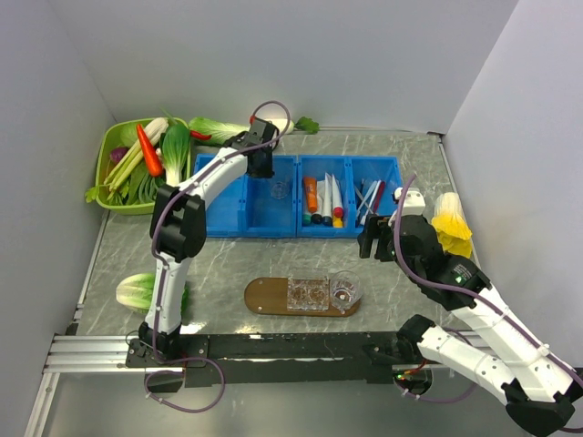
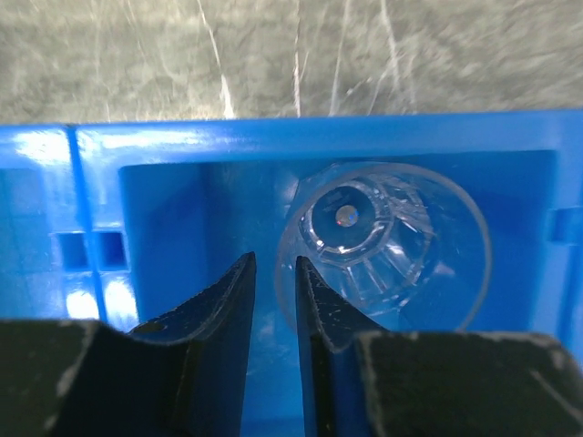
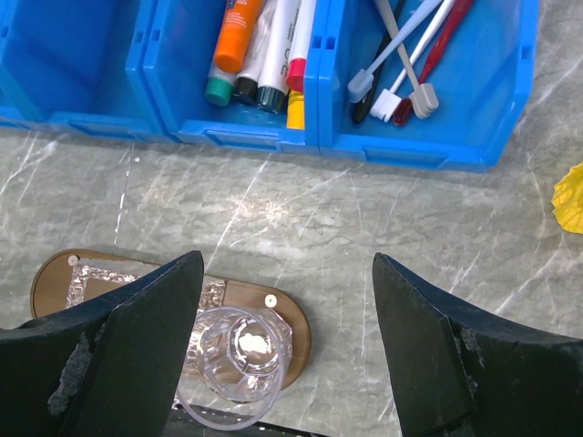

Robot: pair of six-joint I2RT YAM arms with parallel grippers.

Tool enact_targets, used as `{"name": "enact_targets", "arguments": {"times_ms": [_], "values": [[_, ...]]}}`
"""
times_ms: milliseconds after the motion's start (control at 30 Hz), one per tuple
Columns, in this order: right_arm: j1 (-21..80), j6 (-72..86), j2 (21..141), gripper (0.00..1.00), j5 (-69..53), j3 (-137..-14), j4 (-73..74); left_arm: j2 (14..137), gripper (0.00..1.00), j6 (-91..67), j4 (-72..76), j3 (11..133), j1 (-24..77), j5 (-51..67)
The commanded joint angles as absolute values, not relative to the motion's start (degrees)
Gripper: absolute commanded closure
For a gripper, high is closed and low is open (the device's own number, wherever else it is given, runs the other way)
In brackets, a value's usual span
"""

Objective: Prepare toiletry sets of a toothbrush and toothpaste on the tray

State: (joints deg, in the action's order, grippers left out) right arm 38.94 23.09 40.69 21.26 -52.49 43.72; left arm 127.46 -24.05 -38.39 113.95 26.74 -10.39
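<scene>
The brown wooden tray [image 1: 264, 296] [image 3: 298, 320] lies in front of four blue bins. A clear cup [image 1: 345, 289] [image 3: 239, 364] stands on its right end, beside a crinkly clear piece [image 1: 307, 293]. White toothpaste tubes [image 1: 330, 196] [image 3: 278, 41] lie in the third bin from the left, toothbrushes [image 1: 369, 196] [image 3: 401, 55] in the right bin. My left gripper [image 1: 264, 168] [image 2: 275, 262] hangs in the second bin from the left, jaws a narrow gap apart and straddling the wall of a second clear cup [image 1: 279, 188] [image 2: 383, 241]. My right gripper [image 1: 375, 241] [image 3: 287, 264] is wide open and empty above the tray's right end.
An orange tube [image 3: 239, 27] lies with the toothpaste. A green basket of vegetables [image 1: 137, 164] stands at the back left, a cabbage [image 1: 137, 291] lies near the left arm's base, and a yellow object [image 1: 451, 226] [image 3: 569, 196] is right of the bins. Walls close in on three sides.
</scene>
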Motion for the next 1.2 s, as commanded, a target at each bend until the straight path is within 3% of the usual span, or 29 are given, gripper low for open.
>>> {"name": "enact_targets", "arguments": {"times_ms": [0, 233, 367, 733, 1167], "values": [[38.6, 23.5, 40.9, 0.18, 21.1, -53.6, 42.8, 127.8, 0.72, -23.1, -37.6, 113.6, 26.9, -10.5], [38.7, 23.6, 41.2, 0.18, 20.8, -53.7, 42.6, 128.2, 0.83, -23.6, -37.5, 113.6, 26.8, -9.3], [38.7, 23.6, 41.3, 0.18, 20.7, -53.7, 42.6, 127.5, 0.99, -24.0, -37.5, 113.4, 26.9, -9.8], [38.7, 23.5, 41.4, 0.18, 20.7, -54.1, 42.9, 123.1, 0.99, -24.2, -37.5, 112.5, 26.9, -10.3], [38.7, 22.2, 39.0, 0.18, 21.9, -54.8, 43.9, 101.8, 0.99, -24.7, -36.4, 102.3, 27.0, -4.0]]}}
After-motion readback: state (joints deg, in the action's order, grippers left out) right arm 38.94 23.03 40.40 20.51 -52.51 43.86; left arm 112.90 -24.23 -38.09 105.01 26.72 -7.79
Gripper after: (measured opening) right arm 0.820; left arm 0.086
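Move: To the right of the left hand, level fore and aft, the glass cup's middle is about 4 cm off and some 5 cm lower, its left rim between the open fingertips. The toothpaste tubes are some 13 cm right and 3 cm back, the toothbrushes about 24 cm right and 3 cm back. The wooden tray waits roughly 30 cm back, 8 cm right. For the right hand, the cup is about 29 cm ahead, 22 cm left and 17 cm below. Sinking a last centimetre, the left hand shuts its fingers on the left side of the glass cup's rim, one finger inside and one outside, and stays there briefly with its grip closed. It then lifts at growing speed, about 8 cm up out of the blue compartment, drawing back some 3.5 cm towards the wooden tray as it rises. ##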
